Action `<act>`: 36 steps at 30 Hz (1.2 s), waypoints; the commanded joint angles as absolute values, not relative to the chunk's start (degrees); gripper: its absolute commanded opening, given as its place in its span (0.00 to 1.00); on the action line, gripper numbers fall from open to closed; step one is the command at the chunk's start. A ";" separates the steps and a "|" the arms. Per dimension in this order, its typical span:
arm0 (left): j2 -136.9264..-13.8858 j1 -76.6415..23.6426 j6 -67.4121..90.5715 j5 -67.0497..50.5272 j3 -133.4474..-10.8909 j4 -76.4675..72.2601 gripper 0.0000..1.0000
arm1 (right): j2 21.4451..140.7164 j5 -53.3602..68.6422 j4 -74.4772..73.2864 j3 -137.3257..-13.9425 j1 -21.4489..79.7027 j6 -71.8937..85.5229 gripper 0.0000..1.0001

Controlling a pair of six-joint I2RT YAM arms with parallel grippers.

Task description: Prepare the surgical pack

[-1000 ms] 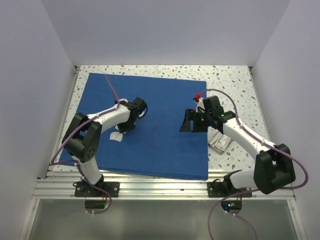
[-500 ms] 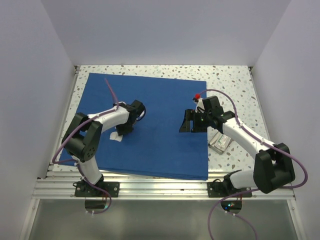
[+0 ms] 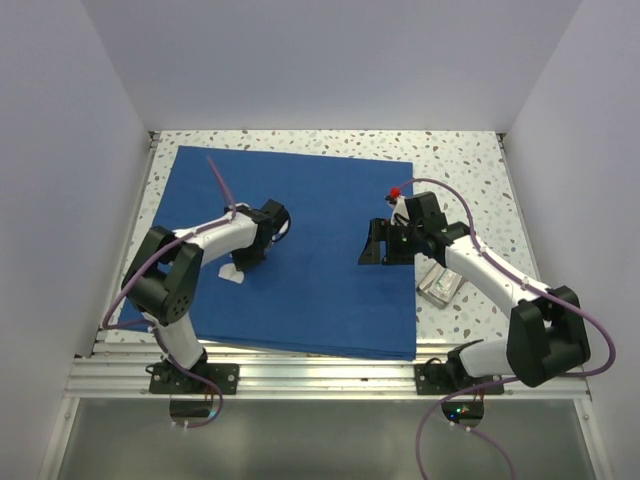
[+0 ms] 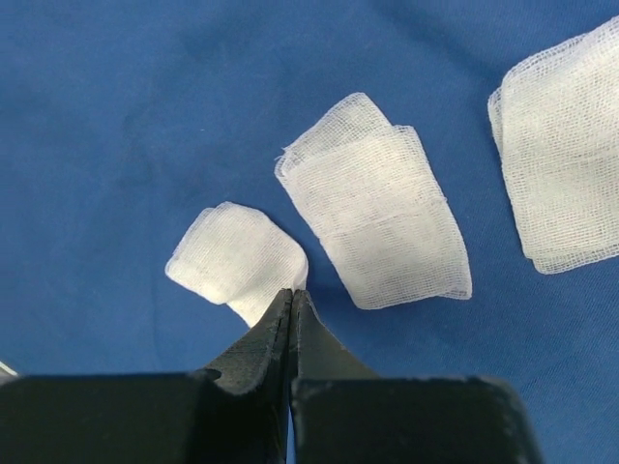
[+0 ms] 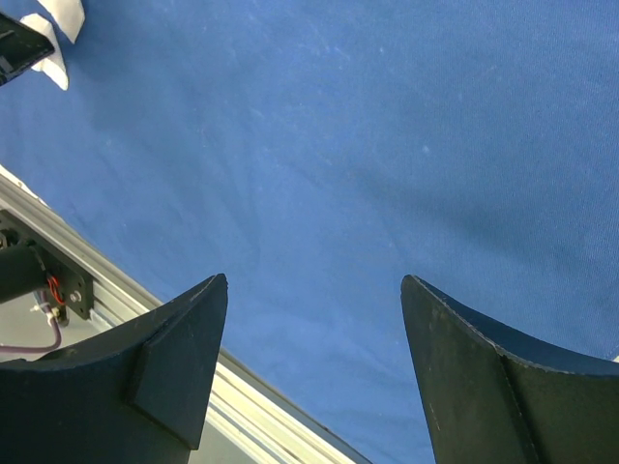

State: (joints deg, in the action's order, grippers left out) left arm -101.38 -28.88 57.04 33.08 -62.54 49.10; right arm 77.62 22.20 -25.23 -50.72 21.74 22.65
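The royal-blue drape (image 3: 320,260) lies flat on the table. My left gripper (image 3: 247,260) is low over its left part, jaws shut with the tips pinching the edge of a small folded white gauze square (image 4: 237,261). Two more gauze squares lie beside it, one in the middle (image 4: 377,227) and one at the right edge (image 4: 566,164). In the top view two patches of gauze (image 3: 232,272) show beside the arm. My right gripper (image 3: 385,245) hovers open and empty over the drape's right part (image 5: 387,145). The silver tray (image 3: 440,285) sits off the drape at the right.
The aluminium rail (image 3: 300,375) runs along the near table edge and shows in the right wrist view (image 5: 261,396). White walls enclose the speckled table (image 3: 460,160) on three sides. Steel instruments are not in view.
My left wrist has shifted very slightly while staying on the gauze. The right arm has not moved.
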 commanded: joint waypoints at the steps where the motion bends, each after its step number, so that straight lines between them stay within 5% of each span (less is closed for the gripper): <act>1: -97.30 -28.30 59.76 37.26 -62.40 51.59 0.00 | 77.61 23.55 -23.73 -50.71 21.89 21.62 0.76; 36: -105.38 -34.19 44.56 48.78 -74.26 49.75 0.00 | 79.19 23.29 -23.64 -50.71 21.97 21.36 0.76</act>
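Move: The left gripper, already pinching the right edge of the near gauze (its middle about 2 cm to the left, level fore and aft), has the second gauze about 4 cm straight ahead, lying flat on the blue cloth some 1 cm lower. The third gauze is roughly 8 cm ahead and 4 cm to the right. From the right hand, the second gauze lies about 31 cm left, 5 cm ahead and 9 cm below. Keep the left fingers shut on the near gauze and lift it first straight up, then up and forward towards the second gauze, about 5.5 cm up and 4 cm ahead. Once over there, sink some 1.5 cm, rolling the hand left side up and turning it clockwise, each a little over 10 degrees, and finish with a small shift to the right. ##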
